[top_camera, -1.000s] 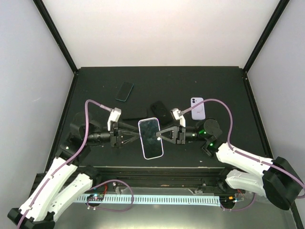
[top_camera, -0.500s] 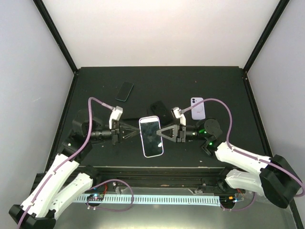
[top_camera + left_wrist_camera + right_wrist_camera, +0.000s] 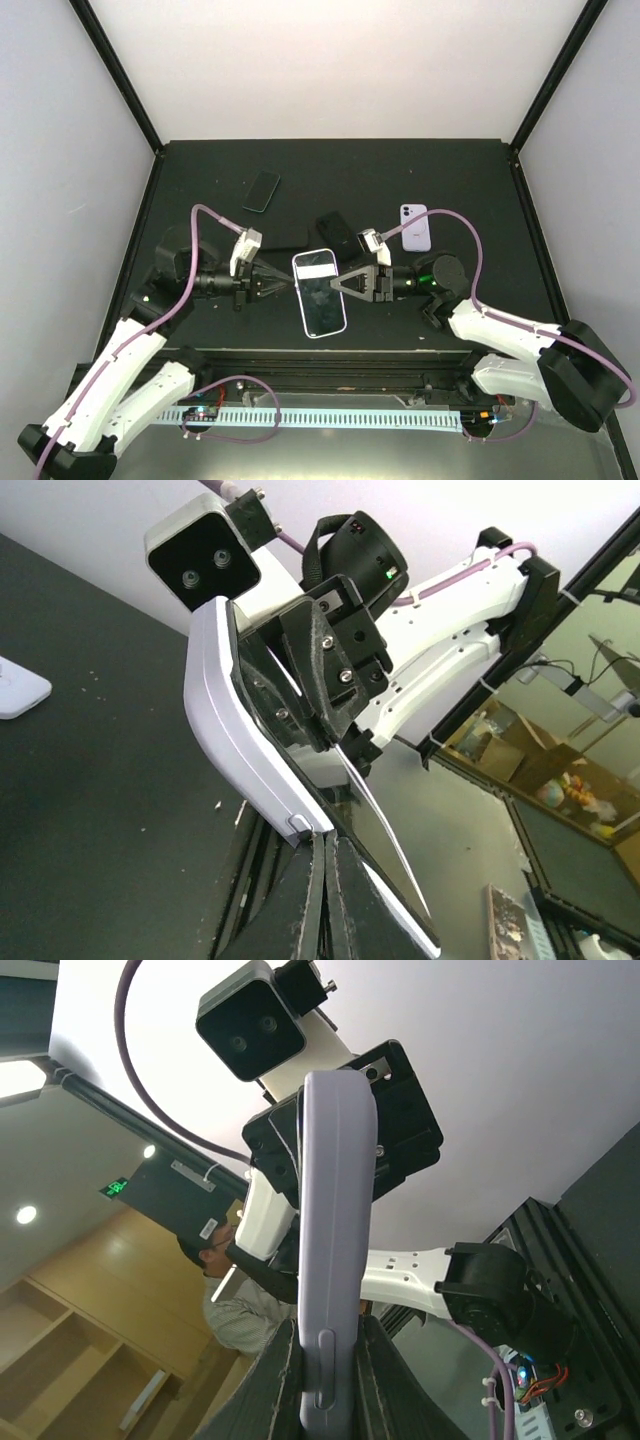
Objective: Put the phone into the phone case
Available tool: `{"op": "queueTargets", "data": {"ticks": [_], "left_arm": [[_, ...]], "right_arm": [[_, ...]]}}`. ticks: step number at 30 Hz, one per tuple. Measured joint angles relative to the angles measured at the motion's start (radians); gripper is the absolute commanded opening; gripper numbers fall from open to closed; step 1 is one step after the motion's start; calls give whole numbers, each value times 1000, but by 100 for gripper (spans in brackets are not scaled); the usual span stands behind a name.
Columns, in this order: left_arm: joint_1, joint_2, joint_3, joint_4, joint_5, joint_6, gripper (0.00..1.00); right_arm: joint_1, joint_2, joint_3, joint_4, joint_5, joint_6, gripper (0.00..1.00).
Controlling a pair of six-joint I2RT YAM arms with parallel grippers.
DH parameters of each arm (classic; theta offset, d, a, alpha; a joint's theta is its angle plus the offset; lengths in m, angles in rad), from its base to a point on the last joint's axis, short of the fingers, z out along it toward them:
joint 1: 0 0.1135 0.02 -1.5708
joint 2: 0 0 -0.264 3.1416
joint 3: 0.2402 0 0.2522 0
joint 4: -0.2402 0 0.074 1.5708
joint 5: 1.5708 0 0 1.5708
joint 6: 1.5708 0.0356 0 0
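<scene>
A phone with a dark screen (image 3: 322, 296) sits in a lavender phone case (image 3: 335, 1210), held off the table between the arms. My right gripper (image 3: 339, 285) is shut on the case's right edge; in the right wrist view the fingers (image 3: 290, 1380) clamp the case edge-on. My left gripper (image 3: 288, 286) is shut with nothing between its fingers, and its tips (image 3: 327, 838) touch the case's (image 3: 235, 735) left edge near a corner. In the left wrist view the phone's glass (image 3: 395, 845) looks slightly tilted against the case.
On the black table (image 3: 200, 180) lie a dark phone (image 3: 262, 191) at the back left and a lavender phone or case (image 3: 415, 227) with its back up at the right. A black flat object (image 3: 335, 231) and a dark slab (image 3: 285, 237) lie behind the held phone.
My left gripper has shut with its tips at the case's left edge. The held phone has shifted slightly toward the near edge. The right gripper keeps its grip.
</scene>
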Motion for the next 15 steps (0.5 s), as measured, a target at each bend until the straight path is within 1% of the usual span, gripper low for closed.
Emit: {"op": "queueTargets", "data": {"ticks": [2, 6, 7, 10, 12, 15], "left_arm": [[0, 6, 8, -20, -11, 19, 3], [-4, 10, 18, -68, -76, 39, 13], [-4, 12, 18, -88, -106, 39, 16], [-3, 23, 17, -130, -172, 33, 35], [-3, 17, 15, -152, -213, 13, 42], [-3, -15, 7, -152, -227, -20, 50]], "right_arm": [[0, -3, -3, -1, 2, 7, 1], [-2, -16, -10, -13, 9, 8, 1], [0, -24, -9, -10, 6, 6, 1], [10, -76, -8, -21, -3, -25, 1], [11, -108, -7, -35, -3, -51, 1], [11, -129, -5, -66, -3, -84, 1]]}}
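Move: The cased phone, held screen up in the right fingers, has its middle about 5 cm right of the left hand, 2 cm back and 1 cm below; from the right hand, that middle is some 3 cm left, 2 cm back and 1 cm below. From the left hand, the black phone on the table lies roughly 24 cm ahead and 10 cm right, the black slab 24 cm ahead and 4 cm left, both about 25 cm below. The left hand, its shut fingertips at the case's side edge beside the button, comes off the case and dips about 3 cm down and as much forward, turning some 10 degrees counter-clockwise as its fingers open to nearly half. Meanwhile the right hand keeps its pinch on the other long side and, after a brief hold, draws the cased phone up and back about 2 cm each and a little to the right, widening the gap between the hands. ##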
